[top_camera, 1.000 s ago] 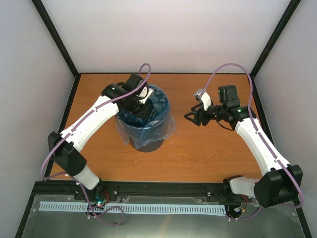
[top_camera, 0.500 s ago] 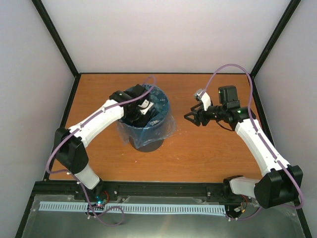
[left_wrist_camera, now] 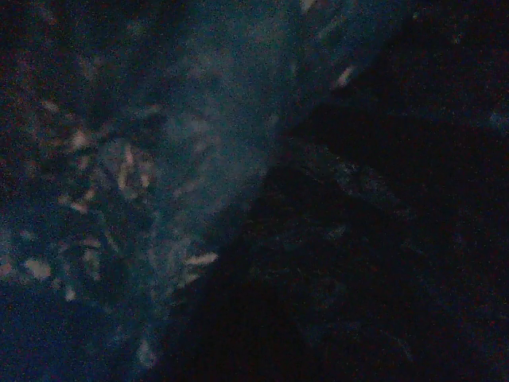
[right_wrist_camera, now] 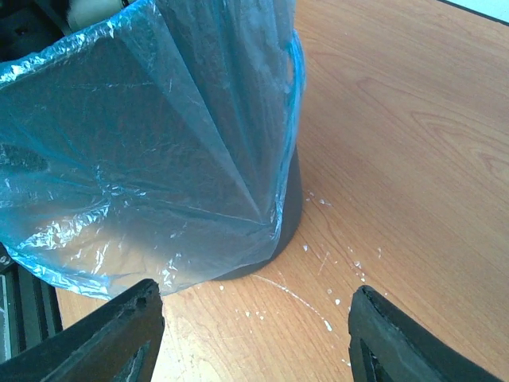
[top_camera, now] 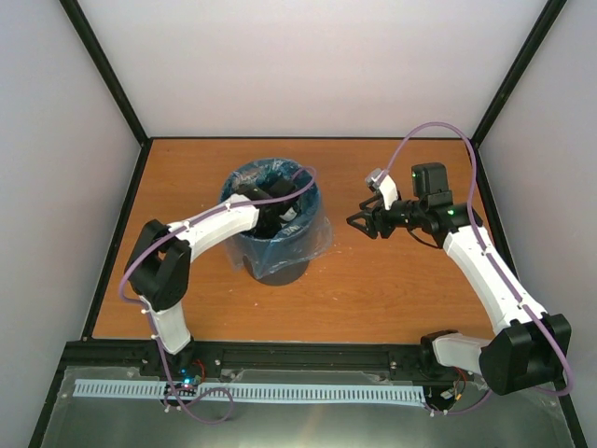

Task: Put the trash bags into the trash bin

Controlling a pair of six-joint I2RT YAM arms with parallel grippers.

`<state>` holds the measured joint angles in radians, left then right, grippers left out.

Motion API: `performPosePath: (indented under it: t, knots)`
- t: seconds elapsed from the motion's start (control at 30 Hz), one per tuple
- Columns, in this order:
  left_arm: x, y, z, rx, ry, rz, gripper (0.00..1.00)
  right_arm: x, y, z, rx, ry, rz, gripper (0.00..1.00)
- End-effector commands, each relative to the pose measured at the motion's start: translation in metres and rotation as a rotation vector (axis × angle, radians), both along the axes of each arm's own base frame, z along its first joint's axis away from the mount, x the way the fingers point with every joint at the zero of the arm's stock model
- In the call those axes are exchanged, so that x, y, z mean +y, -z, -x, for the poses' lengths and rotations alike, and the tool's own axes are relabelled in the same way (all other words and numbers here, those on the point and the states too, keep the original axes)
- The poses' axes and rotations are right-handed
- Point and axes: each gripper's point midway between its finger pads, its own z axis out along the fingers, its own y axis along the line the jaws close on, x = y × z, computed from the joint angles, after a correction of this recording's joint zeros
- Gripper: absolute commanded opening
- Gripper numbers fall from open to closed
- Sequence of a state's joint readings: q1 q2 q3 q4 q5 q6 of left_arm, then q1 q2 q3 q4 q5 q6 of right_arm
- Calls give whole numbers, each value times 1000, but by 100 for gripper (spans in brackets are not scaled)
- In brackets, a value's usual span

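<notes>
The dark grey trash bin (top_camera: 283,268) stands upright at the table's middle left. The light-blue trash bag (top_camera: 318,240) lines it, folded over the rim and hanging down the outside. My left gripper (top_camera: 278,213) is pushed down inside the bin, mostly hidden by the rim and wrist. The left wrist view is dark and shows only wrinkled blue bag (left_wrist_camera: 183,183) close up; the fingers cannot be made out. My right gripper (top_camera: 360,222) hovers open to the right of the bin, apart from it. In its wrist view, the bag (right_wrist_camera: 159,151) and the bin's base (right_wrist_camera: 291,208) lie beyond the right gripper (right_wrist_camera: 254,334).
The wooden table (top_camera: 392,289) is walled by white panels at the back and sides, with black frame posts at the corners. White specks and scratches (right_wrist_camera: 318,298) mark the table by the bin's foot.
My left arm has folded and driven its gripper deeper into the bin. The right arm has stayed in place, still open.
</notes>
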<state>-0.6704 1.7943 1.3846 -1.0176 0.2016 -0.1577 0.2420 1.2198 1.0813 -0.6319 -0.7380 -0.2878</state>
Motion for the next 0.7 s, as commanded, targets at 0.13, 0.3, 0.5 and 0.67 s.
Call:
performPosePath:
  t: [0.13,0.3,0.5,0.67]
  knots:
    - [-12,26,12,48,48,24,1,2,-1,3,-17,-21,-8,65]
    - [-26,49,27,100,97,6,1,3,-4,4,-19,-27,-16,65]
    - [-38,54,32,112,126,-1,1,3,-21,6,-44,-23,-28,65]
    - [-41,34,28,76,115,15,1,1,-66,5,-95,1,-49,69]
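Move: The left hand is already deep inside the bag-lined trash bin, with the bin's bottom about 6 cm below, roughly 1 cm back and 1 cm right of it. The bin's rim is centred over that same spot, some 18 cm above the hand. The bag's loose flap hangs about 13 cm to the right, 1 cm ahead and 8 cm higher. From the right hand, the bin's bottom lies about 20 cm left, 4 cm back and 22 cm down. With its fingers still shut, the left hand pushes about 5 cm down inside the bag, drifting back and right. ##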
